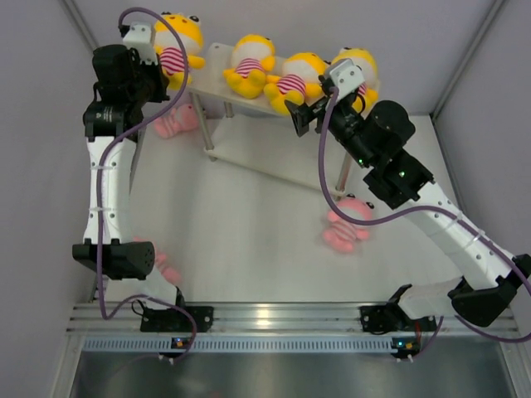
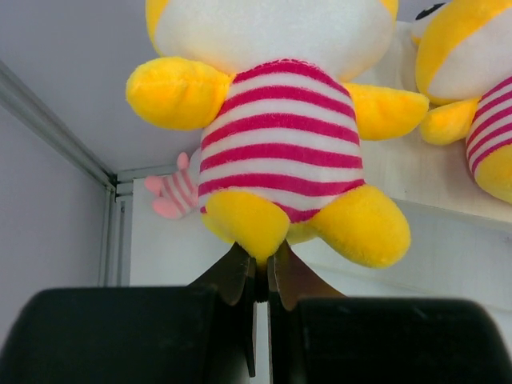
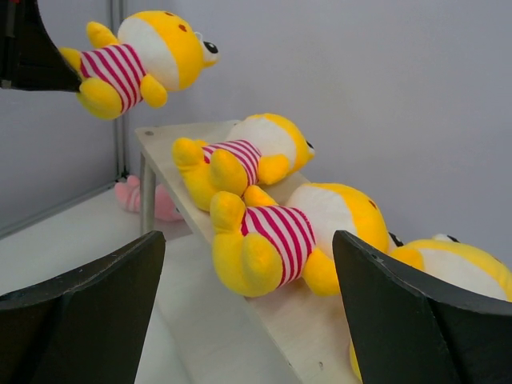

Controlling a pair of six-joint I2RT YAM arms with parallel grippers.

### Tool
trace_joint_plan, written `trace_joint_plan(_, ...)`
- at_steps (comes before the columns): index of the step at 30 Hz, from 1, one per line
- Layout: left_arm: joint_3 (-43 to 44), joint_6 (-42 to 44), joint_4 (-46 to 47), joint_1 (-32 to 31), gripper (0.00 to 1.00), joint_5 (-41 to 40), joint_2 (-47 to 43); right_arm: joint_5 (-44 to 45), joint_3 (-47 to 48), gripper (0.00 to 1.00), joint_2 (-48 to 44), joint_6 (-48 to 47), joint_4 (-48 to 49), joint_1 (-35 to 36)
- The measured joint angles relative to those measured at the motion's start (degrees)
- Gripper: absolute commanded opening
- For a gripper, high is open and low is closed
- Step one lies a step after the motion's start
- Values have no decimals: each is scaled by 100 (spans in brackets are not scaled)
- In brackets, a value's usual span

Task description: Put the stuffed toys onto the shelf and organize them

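The shelf (image 1: 214,66) stands at the back of the table. Three yellow stuffed toys (image 1: 249,62) (image 1: 294,79) (image 1: 357,70) lie in a row on its top board (image 3: 320,336). My left gripper (image 2: 262,268) is shut on one foot of another yellow toy (image 2: 280,152), holding it in the air above the shelf's left end (image 1: 178,41). My right gripper (image 3: 248,240) stands open just in front of the middle lying toy (image 3: 296,232), nothing between its fingers. The rightmost toy (image 3: 456,272) is partly hidden behind my right finger.
One pink toy (image 1: 176,123) lies on the table by the shelf's left legs. Another pink toy (image 1: 347,225) lies under my right arm. A third (image 1: 166,267) peeks out beside my left arm's elbow. Grey walls close in on three sides.
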Motion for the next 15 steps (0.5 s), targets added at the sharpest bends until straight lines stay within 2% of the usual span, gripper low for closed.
trace_joint_plan(5, 527, -9, -11, -219, 0, -68, 647, 44, -98, 86, -11, -46, -20, 0)
trace_joint_plan(15, 1097, 57, -28, -424, 0, -278, 1353, 63, -243, 86, -66, -57, -48, 0)
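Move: The left hand already grips a yellow toy by one foot, its body sticking out ahead. It is bound for the bare left end of the top shelf, whose middle lies about 13 cm ahead, 8 cm right and 7 cm below. The nearest shelved yellow toy is some 19 cm right, 12 cm ahead and 5 cm lower; the next is about 31 cm right and 8 cm ahead. From the right hand, the bare spot is roughly 24 cm left, 16 cm ahead and 9 cm below. The left arm carries the toy forward about 6 cm, slowing as it goes, while easing some 3 cm to the right and 3 cm down, in over the shelf's left end and towards the toy already lying there; the wrist hardly turns and the shut fingers keep their pinch on the foot. Meanwhile the right hand, empty and wide open in front of the shelved toys, sinks a little, under 2 cm, and otherwise stays where it is. ##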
